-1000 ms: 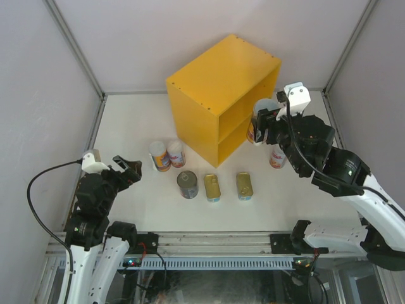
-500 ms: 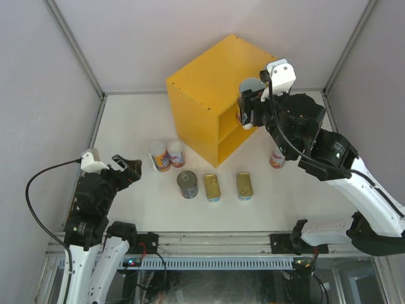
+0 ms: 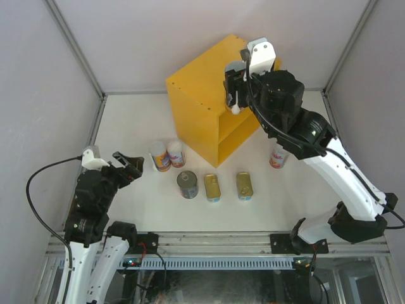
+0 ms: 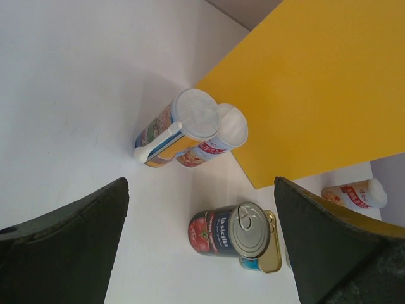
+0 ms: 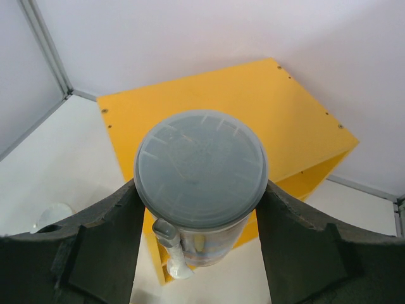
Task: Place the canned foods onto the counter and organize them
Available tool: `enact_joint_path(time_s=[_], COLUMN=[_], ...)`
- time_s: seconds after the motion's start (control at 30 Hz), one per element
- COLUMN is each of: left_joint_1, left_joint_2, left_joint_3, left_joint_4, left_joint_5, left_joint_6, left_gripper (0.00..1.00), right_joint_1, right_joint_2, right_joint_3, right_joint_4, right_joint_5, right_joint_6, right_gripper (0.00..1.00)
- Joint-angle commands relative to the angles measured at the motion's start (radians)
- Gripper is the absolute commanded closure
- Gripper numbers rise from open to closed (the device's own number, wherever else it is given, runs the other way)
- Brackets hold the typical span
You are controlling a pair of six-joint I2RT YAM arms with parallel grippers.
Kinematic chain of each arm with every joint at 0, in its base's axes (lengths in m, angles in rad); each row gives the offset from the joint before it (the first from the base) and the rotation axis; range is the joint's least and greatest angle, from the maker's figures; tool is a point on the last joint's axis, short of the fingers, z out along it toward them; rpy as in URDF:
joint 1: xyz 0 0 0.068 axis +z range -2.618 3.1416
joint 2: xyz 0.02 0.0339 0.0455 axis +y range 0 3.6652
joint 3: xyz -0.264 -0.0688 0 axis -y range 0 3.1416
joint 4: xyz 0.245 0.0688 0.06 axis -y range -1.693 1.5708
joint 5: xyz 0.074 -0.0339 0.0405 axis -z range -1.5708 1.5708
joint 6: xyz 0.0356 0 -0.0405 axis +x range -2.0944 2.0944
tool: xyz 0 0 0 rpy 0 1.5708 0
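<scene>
My right gripper (image 3: 233, 87) is shut on a tall slim can (image 3: 234, 68) with a grey lid (image 5: 201, 168) and a white spoon clipped to its side. It hangs over the right part of the yellow counter's (image 3: 205, 79) flat top. Two tall cans (image 3: 159, 156) (image 3: 176, 153) stand at the counter's left front corner. A dark round tin (image 3: 187, 184) and two flat gold-topped tins (image 3: 212, 187) (image 3: 244, 185) lie in a row nearer me. One more tall can (image 3: 277, 157) stands to the right. My left gripper (image 3: 130, 166) is open and empty, left of the cans.
The left wrist view shows the two tall cans (image 4: 183, 123), the tomato tin (image 4: 231, 229) and a flat tin (image 4: 269, 253) ahead of the open fingers (image 4: 69, 247). Grey walls with metal frame bars enclose the white table (image 3: 126, 126).
The right arm has lifted the tall can up and to the left, from beside the counter's open shelf side to above its top. The left arm has barely moved.
</scene>
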Motion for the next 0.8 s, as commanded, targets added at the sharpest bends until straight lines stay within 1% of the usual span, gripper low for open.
enact_joint_path(time_s=[0.0, 0.3, 0.6, 0.7, 0.77], left_joint_1=[-0.003, -0.002, -0.002, -0.002, -0.002], left_joint_2=[0.024, 0.062, 0.104, 0.113, 0.113], left_joint_3=[0.078, 0.080, 0.080, 0.065, 0.051], left_joint_4=[0.064, 0.094, 0.119, 0.151, 0.167], left_joint_5=[0.029, 0.040, 0.036, 0.053, 0.057], left_joint_6=[-0.016, -0.029, -0.029, -0.029, -0.058], left_gripper=[0.01, 0.01, 0.01, 0.01, 0.01], right_joint_1=[-0.065, -0.201, -0.338, -0.376, -0.400], right_joint_2=[0.022, 0.160, 0.329, 0.385, 0.424], right_joint_3=[0.113, 0.204, 0.365, 0.417, 0.455], right_joint_4=[0.183, 0.220, 0.227, 0.226, 0.221], right_joint_5=[-0.067, -0.196, -0.317, -0.352, -0.371], right_joint_6=[0.006, 0.037, 0.085, 0.101, 0.108], right_gripper=[1.00, 1.00, 1.00, 1.00, 1.00])
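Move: Just in front of the yellow shelf's roof, the right hand holds the canned food with the white scoop; the middle of the roof lies about 20 cm ahead, 3 cm to its left and some 14 cm below. Down on the table, the other round can stands about 3 cm farther out and 16 cm to its right, and the nearest flat tin 8 cm back and 4 cm right, both over 40 cm below. From the left hand the roof's middle is about 30 cm ahead, 29 cm right and 10 cm higher. Carrying the upright can forward, the right hand travels about 15 cm from in front of the shelf's front edge in over its roof, sinking some 3 cm and tipping slightly down on the way. The fingers keep their grip on the can's sides. Meanwhile the open left hand eases about 2 cm forward, touching nothing. ##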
